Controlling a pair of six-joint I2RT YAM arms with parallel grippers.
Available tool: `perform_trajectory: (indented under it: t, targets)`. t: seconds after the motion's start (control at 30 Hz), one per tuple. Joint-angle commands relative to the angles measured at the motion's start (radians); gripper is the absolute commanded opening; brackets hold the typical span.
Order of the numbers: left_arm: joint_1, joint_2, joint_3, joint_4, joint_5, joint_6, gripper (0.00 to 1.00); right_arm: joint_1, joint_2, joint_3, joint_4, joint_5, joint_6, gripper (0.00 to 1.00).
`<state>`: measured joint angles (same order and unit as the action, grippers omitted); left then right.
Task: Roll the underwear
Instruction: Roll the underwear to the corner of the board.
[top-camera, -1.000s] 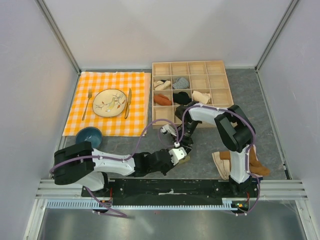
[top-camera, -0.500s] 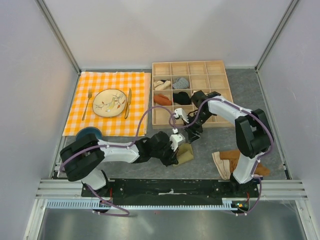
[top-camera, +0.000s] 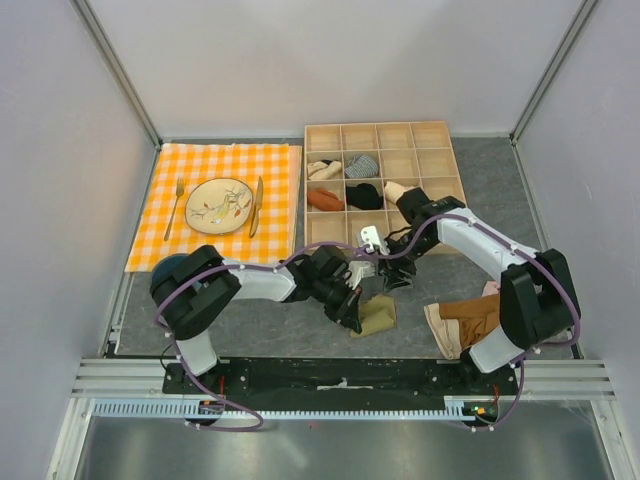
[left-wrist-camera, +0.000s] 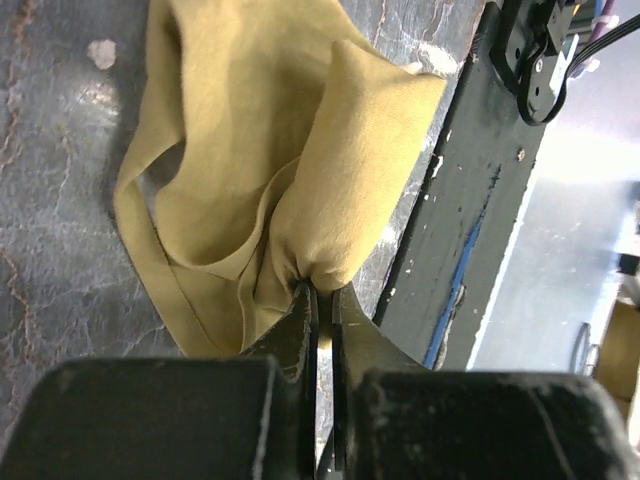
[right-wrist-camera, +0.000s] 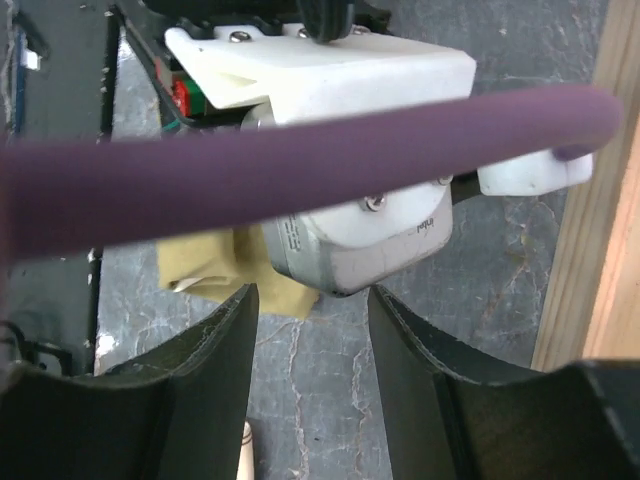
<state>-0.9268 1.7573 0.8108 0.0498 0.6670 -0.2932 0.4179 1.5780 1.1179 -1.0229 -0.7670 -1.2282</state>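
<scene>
The olive-khaki underwear (top-camera: 380, 316) lies bunched on the grey table near the front rail. In the left wrist view the underwear (left-wrist-camera: 250, 150) is folded over itself, and one fold is pinched between the jaws. My left gripper (top-camera: 353, 309) (left-wrist-camera: 321, 290) is shut on that fold, low over the table. My right gripper (top-camera: 396, 274) (right-wrist-camera: 311, 296) hovers open just behind the garment, empty, with bare table between its fingers. Through the right wrist view the underwear (right-wrist-camera: 200, 272) peeks out from under the left arm's white wrist housing (right-wrist-camera: 345, 235).
A wooden compartment box (top-camera: 444, 183) with several rolled garments stands at the back right. A checkered cloth (top-camera: 190, 249) carries a plate, fork and knife; a blue bowl (top-camera: 171, 268) sits by it. A pile of rust-brown and pale garments (top-camera: 468, 320) lies front right. The black front rail (left-wrist-camera: 470, 200) runs close by.
My right gripper has risen and moved back, off the left gripper. The left arm's elbow has swept towards the back while its gripper stayed shut on the underwear, which shows more now.
</scene>
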Motion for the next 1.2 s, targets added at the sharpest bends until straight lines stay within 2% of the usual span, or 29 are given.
perform_trajectory:
  t: [0.0,0.23,0.27,0.47,0.57,0.67,0.83,1.07,1.17]
  targets:
    - [0.078,0.079,-0.027,-0.183,-0.133,-0.147,0.02,0.033,0.003,-0.017,0.072,0.064,0.068,0.56]
    - [0.077,0.057,-0.032,-0.18,-0.185,-0.144,0.02,-0.054,0.131,-0.006,0.139,0.07,0.235,0.55]
    - [0.078,0.056,-0.035,-0.182,-0.193,-0.144,0.02,-0.074,0.145,-0.001,0.152,0.107,0.293,0.56]
    - [0.075,0.024,-0.048,-0.168,-0.236,-0.139,0.02,-0.126,0.2,0.028,0.196,0.256,0.363,0.56]
    - [0.077,0.013,-0.055,-0.159,-0.256,-0.138,0.02,-0.131,0.227,0.068,0.204,0.383,0.409,0.56]
    - [0.077,0.014,-0.061,-0.153,-0.262,-0.142,0.02,-0.177,0.232,0.094,0.198,0.307,0.452,0.56]
    - [0.077,0.037,-0.065,-0.148,-0.25,-0.159,0.02,-0.238,0.162,0.103,0.188,0.091,0.49,0.54]
    - [0.079,0.057,-0.062,-0.149,-0.245,-0.202,0.02,-0.265,-0.027,-0.013,0.201,-0.021,0.388,0.54]
    - [0.078,0.065,-0.056,-0.156,-0.242,-0.219,0.02,-0.268,-0.093,-0.038,0.129,-0.134,0.262,0.54]
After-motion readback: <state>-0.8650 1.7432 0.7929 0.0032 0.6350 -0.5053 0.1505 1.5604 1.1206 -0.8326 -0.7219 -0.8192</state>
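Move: The left hand already pinches the near-left edge of the folded underwear, whose middle lies about 6 cm to its right, 3 cm ahead and 1 cm lower. From the open right hand the underwear is some 8 cm to the left, 9 cm back and 8 cm below. Counted from the right hand, the wooden board's middle lies about 28 cm ahead and 3 cm left, and the brown cloth pile about 25 cm right and 12 cm back. Open right hand swings 9 cm forward-right from the underwear, dipping, then rising; left drags its pinched edge 2 cm forward-left. ##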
